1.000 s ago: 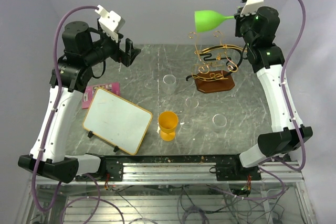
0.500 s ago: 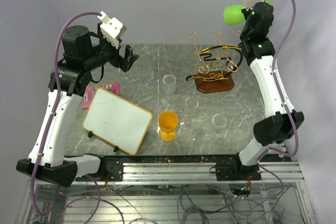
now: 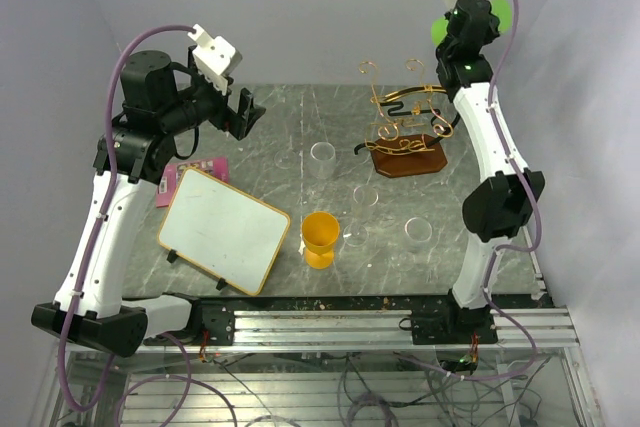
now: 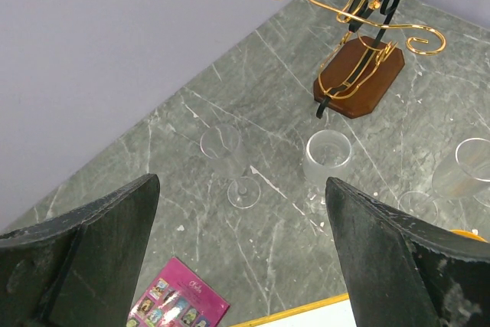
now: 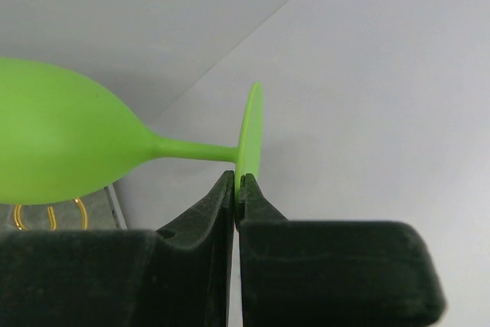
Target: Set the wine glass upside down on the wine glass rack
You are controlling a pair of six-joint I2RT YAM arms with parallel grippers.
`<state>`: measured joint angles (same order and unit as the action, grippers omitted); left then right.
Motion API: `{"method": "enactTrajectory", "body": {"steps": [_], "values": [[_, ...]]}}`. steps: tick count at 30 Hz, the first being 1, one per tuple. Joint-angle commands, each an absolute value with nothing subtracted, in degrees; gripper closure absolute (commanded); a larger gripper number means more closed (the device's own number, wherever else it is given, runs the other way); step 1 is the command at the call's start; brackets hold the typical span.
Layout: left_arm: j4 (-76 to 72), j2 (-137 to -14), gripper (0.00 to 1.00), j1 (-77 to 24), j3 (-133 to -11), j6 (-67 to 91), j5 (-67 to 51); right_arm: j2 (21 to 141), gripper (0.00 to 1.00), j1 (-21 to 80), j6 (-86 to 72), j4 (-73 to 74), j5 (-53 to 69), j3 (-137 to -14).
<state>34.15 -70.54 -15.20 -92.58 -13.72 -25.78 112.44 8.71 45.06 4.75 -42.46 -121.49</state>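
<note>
A bright green wine glass (image 5: pixel 53 143) lies sideways in the air, its bowl to the left in the right wrist view. My right gripper (image 5: pixel 238 181) is shut on the rim of its round foot (image 5: pixel 250 128). From above, that wrist (image 3: pixel 466 25) is raised high over the back right of the table and covers most of the glass (image 3: pixel 440 29). The wine glass rack (image 3: pixel 408 117), gold and black wire on a reddish-brown base (image 4: pixel 360 82), stands below and to the left of it. My left gripper (image 4: pixel 241 185) hangs open and holds nothing, over the back left of the table.
Clear glasses (image 3: pixel 322 159) (image 3: pixel 417 232) and a yellow goblet (image 3: pixel 320 239) stand mid-table in front of the rack. A framed whiteboard (image 3: pixel 224 230) lies at the front left, with a pink booklet (image 4: pixel 180 300) beside it. A clear stemmed glass (image 4: pixel 222 143) is ahead of my left gripper.
My right arm has shifted and turned, carrying the green glass from pointing left above the rack to behind the wrist. The left arm has barely moved.
</note>
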Motion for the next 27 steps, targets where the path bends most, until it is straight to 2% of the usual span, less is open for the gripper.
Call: {"method": "enactTrajectory", "body": {"steps": [1, 14, 27], "values": [[33.49, -70.07, 0.0, -14.95, -92.06, -13.89, -27.07, 115.19, 1.0, 8.44, 47.92, 2.28, -43.94, -123.94], [33.57, -69.95, 0.0, -14.68, -91.05, -14.05, -28.07, 120.96, 1.0, 8.5, 45.14, 9.13, -38.96, -126.7], [33.54, -69.57, 0.0, -14.68, -89.31, -14.32, -28.98, 119.84, 1.0, 9.22, 44.79, 13.89, -34.0, -121.51]]}}
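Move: The wine glass rack stands about 17 cm to the right hand's left, 2 cm farther out, its middle some 29 cm below, with its gold hooks reaching higher. One clear glass is about 45 cm to that hand's left and 5 cm nearer the base; a second clear glass is 35 cm left and 23 cm back, both some 34 cm below. From the left hand, the rack lies roughly 49 cm right, 24 cm ahead and 27 cm below. The green wine glass, still pinched by its foot in the right gripper with the bowl hanging below, is lowered about 10 cm and carried some 5 cm forward, easing leftwards late on, so that it closes on the top of the rack. The right wrist tips its fingers down about 15 degrees and swings slightly counter-clockwise; the fingers stay shut on the foot. ##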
